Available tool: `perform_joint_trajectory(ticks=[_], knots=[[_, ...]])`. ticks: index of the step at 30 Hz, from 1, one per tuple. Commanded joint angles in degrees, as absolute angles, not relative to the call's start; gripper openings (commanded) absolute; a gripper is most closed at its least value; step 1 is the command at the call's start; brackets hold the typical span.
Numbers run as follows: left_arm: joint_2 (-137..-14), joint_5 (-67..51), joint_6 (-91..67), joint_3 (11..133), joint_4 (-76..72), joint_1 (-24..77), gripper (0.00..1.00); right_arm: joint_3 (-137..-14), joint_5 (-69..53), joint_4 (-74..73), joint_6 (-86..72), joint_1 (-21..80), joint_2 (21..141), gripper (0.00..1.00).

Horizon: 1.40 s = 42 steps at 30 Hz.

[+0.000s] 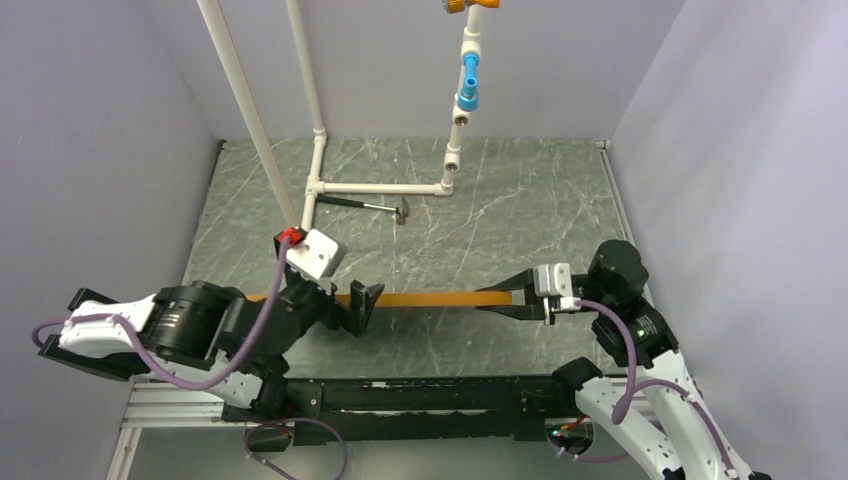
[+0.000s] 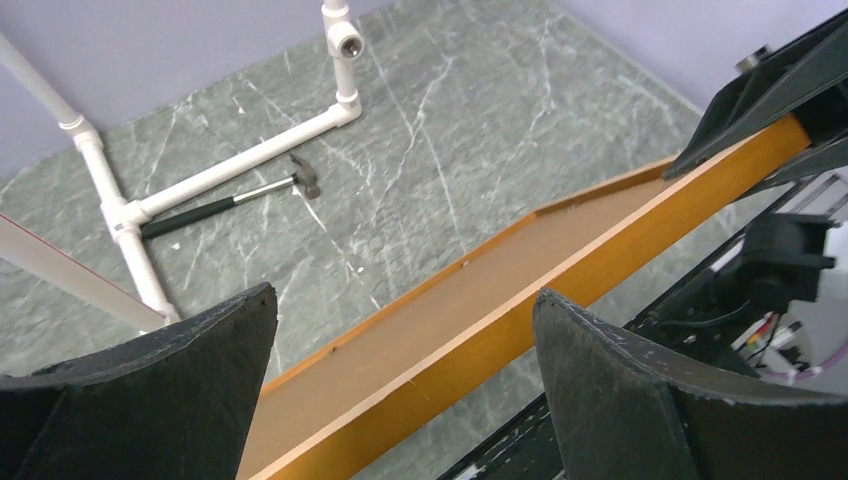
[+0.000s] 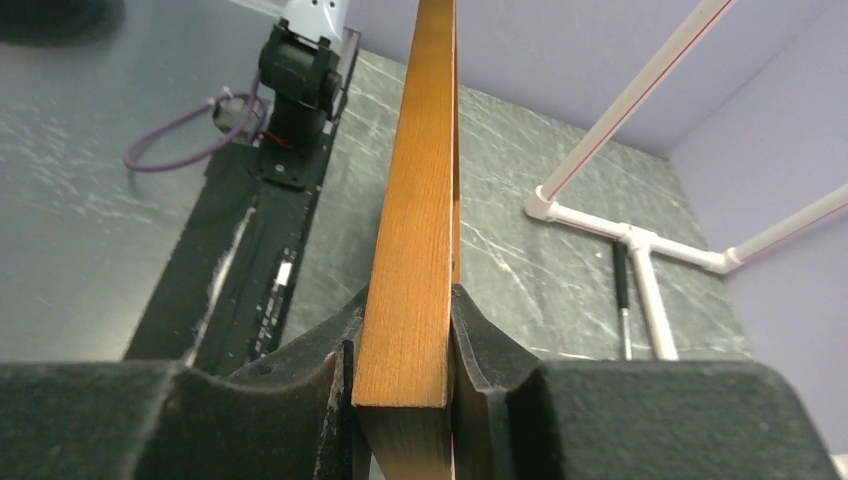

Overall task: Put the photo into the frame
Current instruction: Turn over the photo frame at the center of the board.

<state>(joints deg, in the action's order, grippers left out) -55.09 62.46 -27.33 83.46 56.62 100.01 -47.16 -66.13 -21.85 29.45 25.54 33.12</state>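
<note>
The frame (image 1: 430,298) of orange-brown wood hangs edge-on above the table, a thin line in the top view. My right gripper (image 1: 500,298) is shut on its right end; in the right wrist view the pads squeeze the frame's rail (image 3: 415,230) from both sides at the gripper (image 3: 408,300). My left gripper (image 1: 355,305) is open around the frame near its middle. Its fingers stand wide apart in the left wrist view, at the gripper (image 2: 403,295), clear of the rail (image 2: 560,290). A brown backing board (image 2: 420,310) fills the frame. The photo is hidden from view.
A hammer (image 1: 375,208) lies on the grey marbled table by a white pipe stand (image 1: 380,187) at the back. A blue and orange fitting (image 1: 467,85) hangs from above. Lilac walls close in left, right and back. The black base rail (image 1: 400,395) runs along the near edge.
</note>
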Motion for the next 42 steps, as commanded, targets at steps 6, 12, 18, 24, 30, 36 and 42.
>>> perform_joint_trajectory(ticks=[6,12,18,24,30,36,42], knots=[[-54.5,61.9,-23.6,83.3,51.5,100.5,0.99,-57.1,-68.2,-21.9,9.6,25.5,42.7,0.0],[-59.7,62.9,-27.7,85.8,57.7,100.4,0.99,-64.3,-70.8,-34.4,10.7,23.5,52.4,0.0],[-63.3,61.0,-31.2,86.2,60.5,98.9,0.99,-65.1,-76.0,-40.4,11.3,18.0,58.3,0.0],[-62.1,53.8,-31.1,81.3,55.8,93.0,0.99,-65.6,-70.2,-49.3,13.0,13.5,62.3,0.0],[-59.5,44.9,-31.3,74.8,50.8,85.4,0.99,-64.5,-54.4,-49.5,7.0,10.9,64.5,0.0],[-57.6,38.1,-33.8,68.2,50.4,77.5,0.99,-63.9,-35.9,-47.3,1.3,10.7,65.8,0.0],[-54.7,31.6,-36.0,60.2,49.1,69.5,0.99,-57.5,-19.9,-39.9,-3.5,10.7,61.1,0.0]])
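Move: The photo frame stands nearly upright on edge, its middle about 3 cm right of the left hand, level with it fore and aft and roughly 20 cm below. From the right hand, which already grips its upper right corner, the middle lies some 18 cm left and 15 cm below. The hammer lies about 38 cm ahead and 3 cm left of the left hand, about 38 cm lower; the white crossbar is just beyond. Still gripping, the right hand tips the frame forward and down some 10 cm each; open left sinks about 15 cm. ##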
